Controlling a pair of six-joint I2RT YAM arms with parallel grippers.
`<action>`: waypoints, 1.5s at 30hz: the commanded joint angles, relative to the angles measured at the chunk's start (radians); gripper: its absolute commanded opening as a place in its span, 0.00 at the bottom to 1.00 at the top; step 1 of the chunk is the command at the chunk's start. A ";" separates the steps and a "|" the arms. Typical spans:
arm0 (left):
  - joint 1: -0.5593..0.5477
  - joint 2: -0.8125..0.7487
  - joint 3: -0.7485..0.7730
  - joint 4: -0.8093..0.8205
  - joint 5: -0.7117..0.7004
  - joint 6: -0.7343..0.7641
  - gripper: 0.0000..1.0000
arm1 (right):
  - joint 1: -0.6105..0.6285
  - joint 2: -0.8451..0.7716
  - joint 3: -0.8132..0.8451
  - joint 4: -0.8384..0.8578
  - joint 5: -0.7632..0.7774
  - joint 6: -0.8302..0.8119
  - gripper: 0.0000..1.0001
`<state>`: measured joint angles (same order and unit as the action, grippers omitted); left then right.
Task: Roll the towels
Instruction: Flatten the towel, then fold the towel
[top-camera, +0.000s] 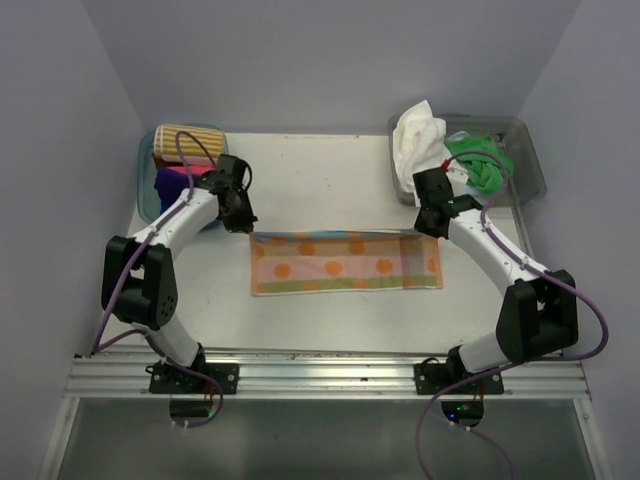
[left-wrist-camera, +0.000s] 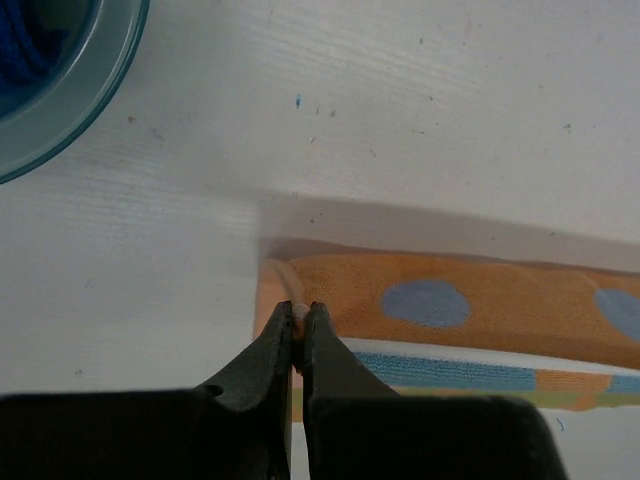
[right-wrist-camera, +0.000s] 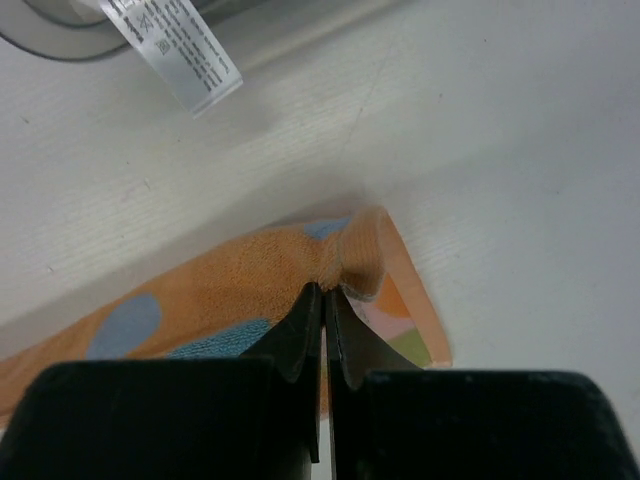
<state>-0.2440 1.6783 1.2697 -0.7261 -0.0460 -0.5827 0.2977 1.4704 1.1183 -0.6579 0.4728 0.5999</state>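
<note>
A peach towel (top-camera: 345, 262) with orange spots and a green stripe lies flat as a long band in the middle of the table. My left gripper (top-camera: 243, 222) is shut on its far left corner; the left wrist view shows the cloth edge (left-wrist-camera: 283, 280) pinched between the tips of that gripper (left-wrist-camera: 298, 310). My right gripper (top-camera: 430, 225) is shut on the far right corner, where the towel (right-wrist-camera: 250, 280) bunches up at the tips of this gripper (right-wrist-camera: 325, 290). Both held corners are lifted slightly off the table.
A teal tub (top-camera: 146, 200) at the back left holds a striped roll (top-camera: 188, 140), a purple towel (top-camera: 170, 183) and a pink one (top-camera: 195, 170). A clear tub (top-camera: 530, 160) at the back right holds a white towel (top-camera: 418, 135) and a green towel (top-camera: 480, 162).
</note>
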 joint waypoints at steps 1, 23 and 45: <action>0.026 -0.018 0.008 0.082 -0.040 0.029 0.00 | -0.060 -0.030 -0.017 0.113 0.013 -0.064 0.00; 0.026 -0.296 -0.305 0.248 0.221 0.031 0.00 | -0.097 -0.271 -0.342 0.152 -0.108 -0.031 0.00; -0.008 -0.378 -0.518 0.297 0.209 -0.028 0.00 | -0.095 -0.386 -0.509 0.118 -0.149 0.003 0.00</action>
<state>-0.2523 1.2957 0.7582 -0.4732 0.2005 -0.6090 0.2146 1.0904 0.6167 -0.5274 0.2783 0.6025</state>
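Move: Some 13 cm back from the left hand, in line with it sideways and 8 cm down, lies the near left corner of the orange towel, whose far edge both hands already hold up. From the right hand, the near right corner is about 10 cm back, 5 cm right and 11 cm down. The blue bin stands roughly 16 cm ahead and 16 cm left of the left hand; the grey bin lies about 24 cm ahead and 12 cm right of the right hand. Drawing the held edge back over the lying part of the towel, both hands keep their pinch and, after a slight forward start, travel 9 to 10 cm towards its near edge, drifting a little right. The right hand also sinks about 6 cm, the left only some 2 cm, late on. The fingertips tilt inwards, about 15 degrees on the left and less on the right, and both hands ease to a stop. ##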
